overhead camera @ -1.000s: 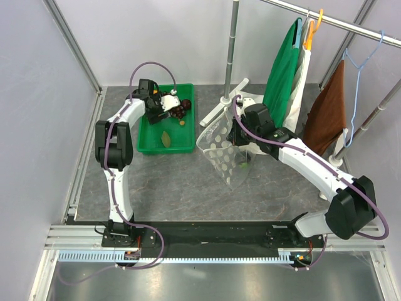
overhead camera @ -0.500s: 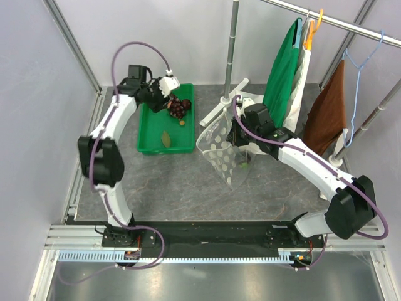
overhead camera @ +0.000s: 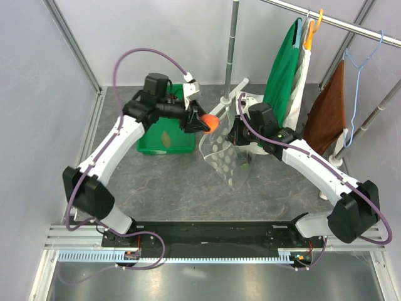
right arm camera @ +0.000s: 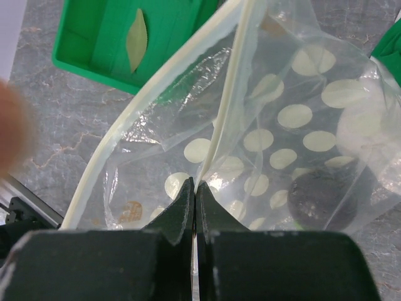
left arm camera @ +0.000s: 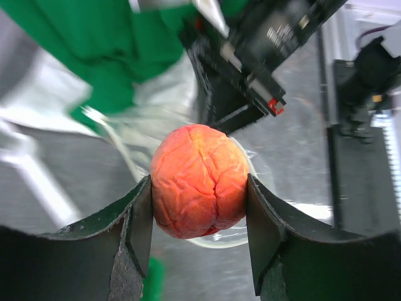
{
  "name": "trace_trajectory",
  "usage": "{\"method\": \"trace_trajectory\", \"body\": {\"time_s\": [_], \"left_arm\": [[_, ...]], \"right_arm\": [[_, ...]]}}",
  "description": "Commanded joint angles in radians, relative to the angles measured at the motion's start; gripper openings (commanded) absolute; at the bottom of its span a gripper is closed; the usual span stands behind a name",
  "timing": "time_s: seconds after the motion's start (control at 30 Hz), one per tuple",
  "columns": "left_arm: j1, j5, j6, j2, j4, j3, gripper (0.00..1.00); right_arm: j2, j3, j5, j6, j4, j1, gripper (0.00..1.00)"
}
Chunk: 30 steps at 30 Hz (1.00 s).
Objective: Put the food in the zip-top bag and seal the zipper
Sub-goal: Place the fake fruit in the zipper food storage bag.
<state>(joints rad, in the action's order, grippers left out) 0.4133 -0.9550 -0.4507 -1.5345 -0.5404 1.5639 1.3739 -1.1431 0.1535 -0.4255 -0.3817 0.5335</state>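
Observation:
My left gripper (overhead camera: 205,123) is shut on a red-yellow peach (left arm camera: 199,180), one of the food pieces, and holds it in the air just left of the zip-top bag's mouth. The peach (overhead camera: 211,122) hangs above the bag's upper edge. The clear, white-dotted zip-top bag (overhead camera: 224,157) hangs from my right gripper (right arm camera: 196,185), which is shut on the white zipper (right arm camera: 229,81) strip. The other zipper strip sags away, so the mouth gapes. A dark round plum (right arm camera: 318,199) lies inside the bag (right arm camera: 301,119).
The green tray (overhead camera: 178,148) with a leaf (overhead camera: 166,137) sits behind and left of the bag, partly under my left arm. A clothes rack pole (overhead camera: 233,44) with white feet stands behind the bag. A green and white garment (overhead camera: 282,69) and a brown cloth (overhead camera: 326,116) hang at right.
The left gripper closed on the peach over the tray, lifted it and swung right to the bag's mouth. The right gripper and the bag stayed put.

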Motion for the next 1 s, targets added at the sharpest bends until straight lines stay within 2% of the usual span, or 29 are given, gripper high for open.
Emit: {"method": "trace_trajectory", "body": {"time_s": [0.0, 0.17, 0.37, 0.47, 0.5, 0.53, 0.63, 0.77, 0.83, 0.93, 0.97], "left_arm": [[0.047, -0.039, 0.204, -0.078, 0.08, -0.038, 0.41], [0.097, -0.022, 0.245, -0.137, 0.083, -0.042, 0.46], [0.166, 0.081, 0.26, -0.174, 0.083, -0.041, 0.48], [0.173, 0.157, 0.256, -0.174, 0.077, -0.036, 0.66], [0.173, 0.188, 0.247, -0.17, 0.054, -0.022, 0.74], [0.17, 0.202, 0.222, -0.159, 0.045, -0.018, 0.78], [0.156, 0.226, 0.193, -0.135, 0.016, -0.004, 0.99], [0.118, 0.228, 0.185, -0.115, -0.016, 0.039, 1.0], [0.057, 0.249, 0.257, -0.113, 0.025, 0.065, 1.0], [-0.034, 0.333, 0.3, -0.141, 0.085, 0.105, 1.0], [-0.048, 0.436, 0.276, -0.16, 0.106, 0.108, 1.0]], "right_arm": [[-0.058, -0.018, 0.018, -0.018, -0.005, -0.015, 0.0], [-0.088, 0.003, 0.041, -0.019, -0.006, -0.026, 0.0], [-0.093, 0.013, 0.052, -0.019, -0.006, -0.029, 0.0], [-0.096, 0.016, 0.049, -0.019, -0.006, -0.036, 0.0], [-0.098, 0.019, 0.05, -0.019, -0.008, -0.036, 0.0], [-0.101, 0.02, 0.05, -0.016, -0.009, -0.038, 0.0], [-0.102, 0.025, 0.049, -0.016, -0.01, -0.043, 0.0], [-0.104, 0.02, 0.052, -0.015, -0.011, -0.044, 0.0], [-0.107, 0.017, 0.054, -0.013, -0.014, -0.047, 0.0], [-0.11, 0.011, 0.06, -0.009, -0.016, -0.046, 0.0], [-0.111, 0.008, 0.06, -0.009, -0.014, -0.047, 0.0]]}}
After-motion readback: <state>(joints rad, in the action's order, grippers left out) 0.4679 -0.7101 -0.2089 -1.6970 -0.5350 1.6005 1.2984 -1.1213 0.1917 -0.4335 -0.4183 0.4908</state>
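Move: The orange-red fruit is already between the left fingers; the open bag mouth it goes to lies about 6 cm to the right, 2 cm back and 11 cm below. The right hand, pinching the zip rim, is some 8 cm right of the left hand, level fore and aft, 12 cm lower; from it the mouth is 2 cm left and 2 cm back. The dark fruit lies in the bag about 13 cm right, 2 cm back and 26 cm below the left hand. The orange-red fruit is carried down about 9 cm and right some 6 cm to the bag mouth, the left wrist tipping its fingers roughly 20 degrees, and is let go as the fingers open wide. The left hand then backs out forward and left, rising slightly. The right hand keeps the rim pinched, lifting it about 2 cm, then easing down and right. ##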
